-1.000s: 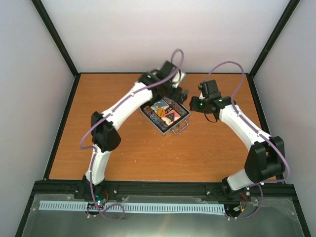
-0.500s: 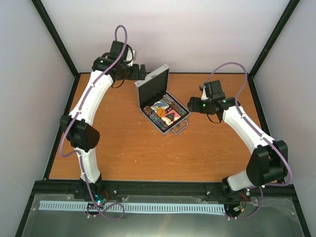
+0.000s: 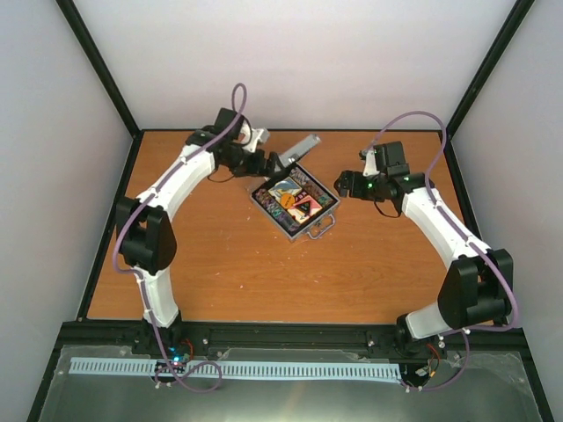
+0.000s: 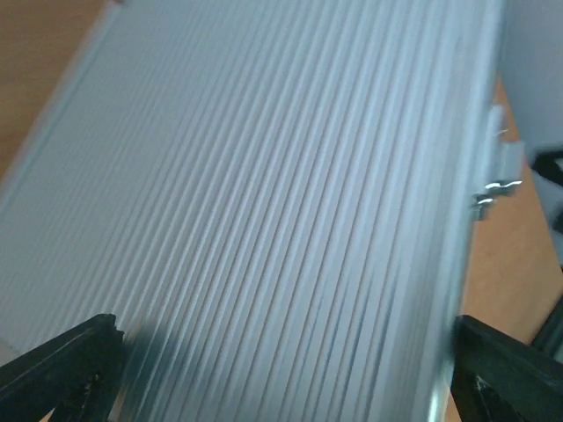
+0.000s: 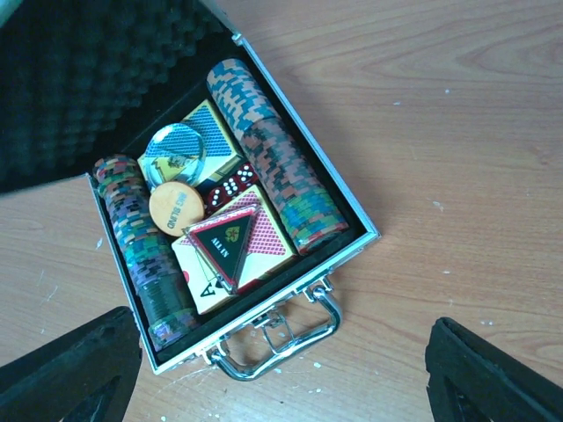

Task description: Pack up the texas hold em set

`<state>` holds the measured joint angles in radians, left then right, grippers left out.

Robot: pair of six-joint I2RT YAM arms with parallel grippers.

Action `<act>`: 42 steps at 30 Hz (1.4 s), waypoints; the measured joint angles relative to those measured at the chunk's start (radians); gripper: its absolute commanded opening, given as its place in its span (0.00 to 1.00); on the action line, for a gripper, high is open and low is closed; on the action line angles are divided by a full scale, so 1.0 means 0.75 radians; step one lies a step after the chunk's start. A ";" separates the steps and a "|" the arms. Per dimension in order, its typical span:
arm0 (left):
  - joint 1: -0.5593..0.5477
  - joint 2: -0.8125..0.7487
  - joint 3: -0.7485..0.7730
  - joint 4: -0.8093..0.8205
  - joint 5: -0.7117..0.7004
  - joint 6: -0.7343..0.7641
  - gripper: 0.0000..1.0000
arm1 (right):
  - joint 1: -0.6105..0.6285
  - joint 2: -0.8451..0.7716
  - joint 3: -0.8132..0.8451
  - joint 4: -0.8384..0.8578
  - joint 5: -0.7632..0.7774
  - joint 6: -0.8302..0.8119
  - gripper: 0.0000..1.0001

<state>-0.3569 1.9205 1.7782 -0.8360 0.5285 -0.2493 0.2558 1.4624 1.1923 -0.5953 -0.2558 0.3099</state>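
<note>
The silver case [image 3: 273, 217] of the texas hold em set sits open at mid-table, handle [image 3: 321, 229] toward me. Its ribbed lid [image 3: 300, 148] stands tilted at the far side. My left gripper [image 3: 274, 163] is open against the lid's outer face [image 4: 290, 202], which spans the gap between the fingertips [image 4: 62, 369]. My right gripper [image 3: 346, 185] hovers open to the case's right. Inside lie chip rows [image 5: 273, 158], two card boxes [image 5: 273, 233], an orange disc [image 5: 176, 208], a clear disc [image 5: 176, 149], red dice [image 5: 230, 182] and the dark triangular token [image 5: 224, 246].
Black foam lines the lid [image 5: 88, 79], which overhangs the case's far corner in the right wrist view. Bare orange-brown tabletop [image 3: 264, 281] surrounds the case. Black frame posts and pale walls close in the table's back and sides.
The left arm has swung from the back left corner in behind the lid, and the lid has tipped forward toward the case. The right gripper's jaws have spread wider.
</note>
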 measured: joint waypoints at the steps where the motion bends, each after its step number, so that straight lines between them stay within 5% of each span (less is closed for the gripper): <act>1: -0.022 -0.019 -0.032 0.012 0.002 0.015 1.00 | -0.019 0.005 -0.010 0.016 -0.030 -0.007 0.88; 9: -0.297 -0.176 -0.473 0.116 0.199 -0.039 1.00 | -0.143 0.086 -0.138 0.114 -0.197 -0.041 0.88; 20: -0.183 -0.328 -0.900 0.408 0.146 -0.420 1.00 | -0.207 0.305 -0.225 0.316 -0.526 -0.057 0.77; 27: -0.135 -0.266 -0.921 0.574 0.145 -0.598 0.99 | -0.165 0.370 -0.200 0.316 -0.636 -0.166 0.70; 33: -0.133 -0.196 -0.912 0.605 0.133 -0.659 0.77 | -0.109 0.382 -0.200 0.302 -0.688 -0.217 0.60; 42: -0.133 -0.121 -0.866 0.607 0.137 -0.662 0.70 | -0.062 0.455 -0.197 0.296 -0.686 -0.239 0.55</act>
<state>-0.4568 1.8297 1.1290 -0.3805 0.6312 -0.7456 0.2092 1.8034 1.0443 -0.3737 -0.7700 0.1310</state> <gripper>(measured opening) 0.709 0.554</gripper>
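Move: To the left hand's right, about 5 cm off and level with it, stands the half-folded lid, its middle some 7 cm lower. The open case's middle lies 4 cm back, 5 cm right and 17 cm below that hand. From the right hand, the case handle is roughly 7 cm left, 1 cm back and 14 cm down; the case's middle is 4 cm ahead, 12 cm left and 16 cm below. Sweeping back about 14 cm and right with its open fingers at the lid's outer face, the left hand folds the lid towards the handle side, then sinks, 13 cm down in all, easing left and a little forward to the near-left corner and partly closing. The right hand drops some 12 cm, then swings left and slightly back to the latch and handle, turning counter-clockwise and narrowing its fingers. ##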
